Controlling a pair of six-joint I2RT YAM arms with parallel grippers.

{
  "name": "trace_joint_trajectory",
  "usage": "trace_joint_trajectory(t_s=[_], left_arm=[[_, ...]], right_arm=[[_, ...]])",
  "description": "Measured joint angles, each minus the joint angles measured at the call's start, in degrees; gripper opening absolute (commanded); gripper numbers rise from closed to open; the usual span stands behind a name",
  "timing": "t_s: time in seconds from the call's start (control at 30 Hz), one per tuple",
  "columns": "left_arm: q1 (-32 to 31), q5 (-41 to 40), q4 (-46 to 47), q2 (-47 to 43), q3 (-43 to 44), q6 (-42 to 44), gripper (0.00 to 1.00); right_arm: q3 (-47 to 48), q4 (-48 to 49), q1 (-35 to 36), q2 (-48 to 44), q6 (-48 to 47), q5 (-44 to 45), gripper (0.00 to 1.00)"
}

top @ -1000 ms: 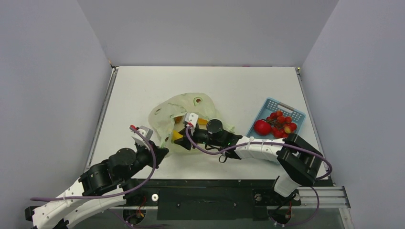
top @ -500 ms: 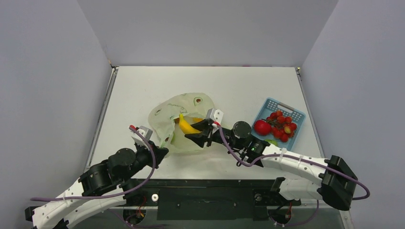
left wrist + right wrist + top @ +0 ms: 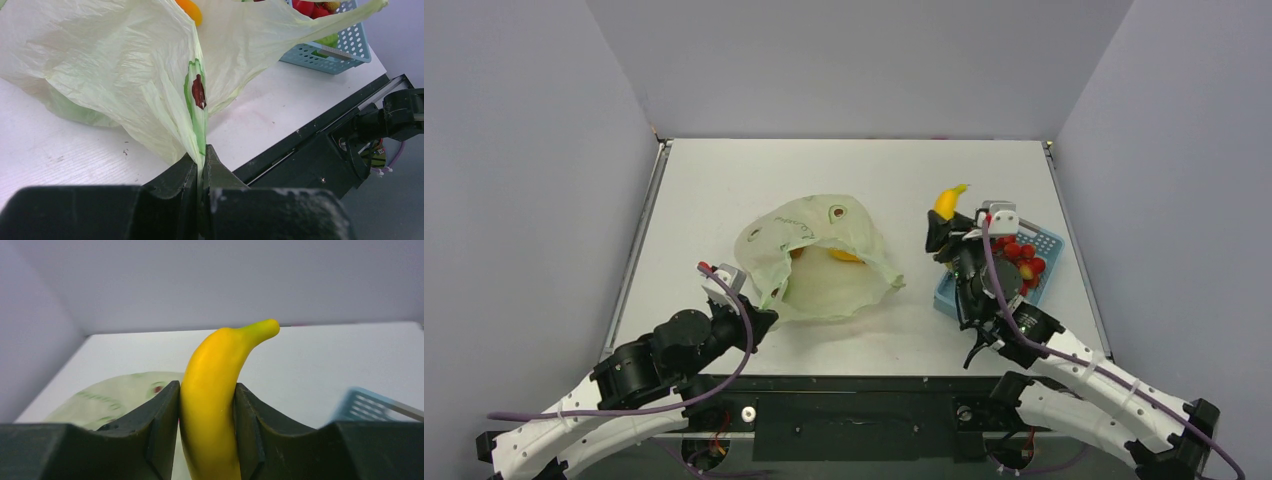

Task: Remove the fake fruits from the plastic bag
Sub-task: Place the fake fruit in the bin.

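The pale yellow-green plastic bag (image 3: 824, 262) lies mid-table with its mouth facing right. My left gripper (image 3: 762, 318) is shut on the bag's near edge (image 3: 197, 107), holding it up. An orange fruit (image 3: 845, 255) shows inside the bag's mouth (image 3: 190, 9). My right gripper (image 3: 946, 232) is raised beside the blue basket (image 3: 1032, 236) and is shut on a yellow banana (image 3: 947, 200), which stands upright between the fingers (image 3: 220, 390). Red fruits (image 3: 1024, 262) lie in the basket.
The blue lattice basket (image 3: 345, 47) sits at the right of the table, near the right wall. The black front rail (image 3: 854, 400) and arm bases run along the near edge. Grey walls close in left, right and back.
My right gripper has pulled the banana out of the bag and swung it right and up, to beside the basket. The left gripper has stayed still on the bag.
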Motion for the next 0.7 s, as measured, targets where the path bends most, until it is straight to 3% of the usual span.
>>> trace_joint_trajectory(t_s=[0.13, 0.33, 0.53, 0.7], left_arm=[[0.0, 0.0, 0.0, 0.0, 0.0, -0.02, 0.0], [-0.04, 0.0, 0.0, 0.07, 0.0, 0.0, 0.0], [-0.04, 0.02, 0.0, 0.15, 0.0, 0.0, 0.0], [-0.04, 0.02, 0.0, 0.04, 0.0, 0.0, 0.0]], right_arm=[[0.76, -11.04, -10.16, 1.27, 8.87, 13.22, 0.0], [-0.9, -23.41, -31.78, 4.5, 23.47, 7.1, 0.0], [-1.22, -26.91, -35.36, 12.11, 26.25, -7.3, 0.0], [-2.51, -27.08, -36.37, 13.46, 26.05, -9.53, 0.0]])
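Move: The banana is already pinched, stalk up, in the right hand. The bin it is bound for has its middle about 23 cm to that hand's right, 4 cm ahead and 29 cm below. In the bin, the tomato sits 6 cm ahead and 16 cm right of the hand, the red berries 7 cm ahead and 28 cm right, and the green pepper 7 cm back and 19 cm right. From the left hand the bin lies roughly 16 cm ahead, 58 cm right and 17 cm lower. The banana, still pinched in the right hand, is swept down and to the right until it is over the left part of the bin, sinking about 20 cm and going a little forward. The hand runs slightly too far right and eases a few centimetres back left as it sinks, while the wrist tips some 40 degrees down and turns clockwise. The fingers keep their grip. ##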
